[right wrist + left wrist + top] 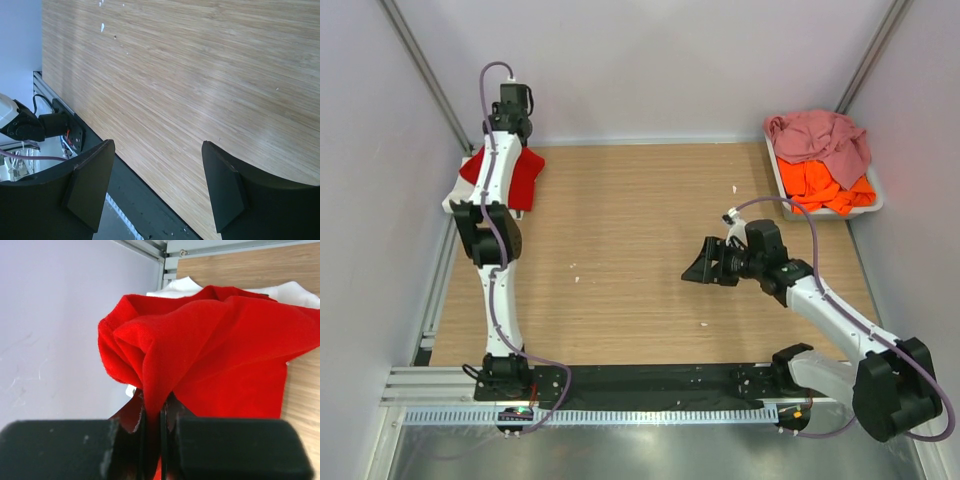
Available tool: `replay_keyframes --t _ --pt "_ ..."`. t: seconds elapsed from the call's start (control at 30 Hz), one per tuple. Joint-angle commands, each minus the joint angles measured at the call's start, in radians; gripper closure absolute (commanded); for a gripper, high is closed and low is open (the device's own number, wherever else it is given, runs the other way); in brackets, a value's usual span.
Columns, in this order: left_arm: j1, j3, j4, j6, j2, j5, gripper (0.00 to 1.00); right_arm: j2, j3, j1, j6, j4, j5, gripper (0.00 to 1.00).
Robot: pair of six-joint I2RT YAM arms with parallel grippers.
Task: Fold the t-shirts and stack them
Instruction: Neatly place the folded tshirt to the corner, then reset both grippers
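Observation:
A bright red t-shirt (527,176) lies bunched at the table's far left corner, on top of a white t-shirt (182,286) whose edges peek out behind it. My left gripper (154,407) is shut on a raised fold of the red t-shirt (225,345); in the top view the left gripper (508,128) sits over that shirt by the left wall. A dusty pink t-shirt (820,135) and an orange t-shirt (830,185) lie crumpled in the tray. My right gripper (698,268) hovers open over the bare table middle, and the right gripper (156,145) has nothing between its fingers.
The pale tray (873,203) stands at the back right against the wall. Metal frame rails run along the left edge (432,300) and the near edge (620,413). Small white specks (574,270) dot the wooden tabletop.

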Motion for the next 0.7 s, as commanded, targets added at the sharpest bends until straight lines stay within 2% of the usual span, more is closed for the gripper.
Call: replay_keyframes --t 0.0,0.1,0.13,0.17,0.23,0.27,0.3,0.33,0.4,0.43,0.5,0.57,0.67 --pt "0.012 -0.002 0.152 0.087 0.022 -0.048 0.93 0.021 0.005 0.012 -0.006 0.019 0.015 0.24" --pt "0.044 -0.003 0.203 0.1 0.059 -0.059 0.88 0.044 0.005 0.017 -0.012 0.014 0.03 0.24" --pt "0.051 -0.002 0.223 0.099 0.067 -0.055 0.83 0.063 0.008 0.017 -0.012 0.013 0.032 0.23" --pt "0.055 0.001 0.231 0.099 0.076 -0.06 0.7 0.071 0.011 0.018 -0.014 0.007 0.036 0.24" --pt "0.077 0.001 0.27 0.097 0.101 -0.074 0.53 0.09 0.014 0.018 -0.015 0.004 0.041 0.23" --pt "0.087 0.005 0.286 0.094 0.113 -0.095 0.37 0.107 0.014 0.021 -0.017 -0.001 0.046 0.24" --pt "0.109 0.008 0.3 0.094 0.121 -0.104 0.31 0.115 0.014 0.023 -0.02 -0.001 0.047 0.23" --pt "0.121 0.008 0.33 0.081 0.136 -0.117 0.21 0.124 0.014 0.024 -0.021 -0.009 0.052 0.24" --pt "0.167 0.038 0.338 0.058 0.15 -0.135 0.17 0.144 0.017 0.03 -0.027 -0.015 0.067 0.24" --pt "0.179 0.044 0.334 0.0 0.153 -0.138 0.1 0.149 0.018 0.032 -0.027 -0.018 0.07 0.24" --pt "0.202 0.07 0.311 -0.05 0.147 -0.15 0.01 0.164 0.018 0.041 -0.029 -0.013 0.084 0.24" --pt "0.204 0.101 0.289 -0.108 0.132 -0.151 0.0 0.176 0.026 0.044 -0.032 -0.006 0.09 0.23" --pt "0.198 0.175 0.217 -0.206 0.101 -0.079 0.0 0.202 0.044 0.052 -0.037 -0.004 0.108 0.23"
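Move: The left gripper already holds the far edge of the folded red t-shirt close to the far wall. The white stack in the corner lies about 10 cm back of it, almost in line sideways (1 cm left) and some 17 cm below; the body of the red t-shirt is about 7 cm back, 1 cm to its right and 13 cm down. From the right gripper the white stack is roughly 26 cm ahead, 53 cm left and 9 cm lower. Bring the left gripper forward and down a few centimetres while opening the fingers fully to let go of the red t-shirt over the white stack, then swing left about 15 cm towards the left wall, turning some 20 degrees counter-clockwise, and rise slightly at the end. Meanwhile lower the open, empty right gripper about 5 cm over bare table. ##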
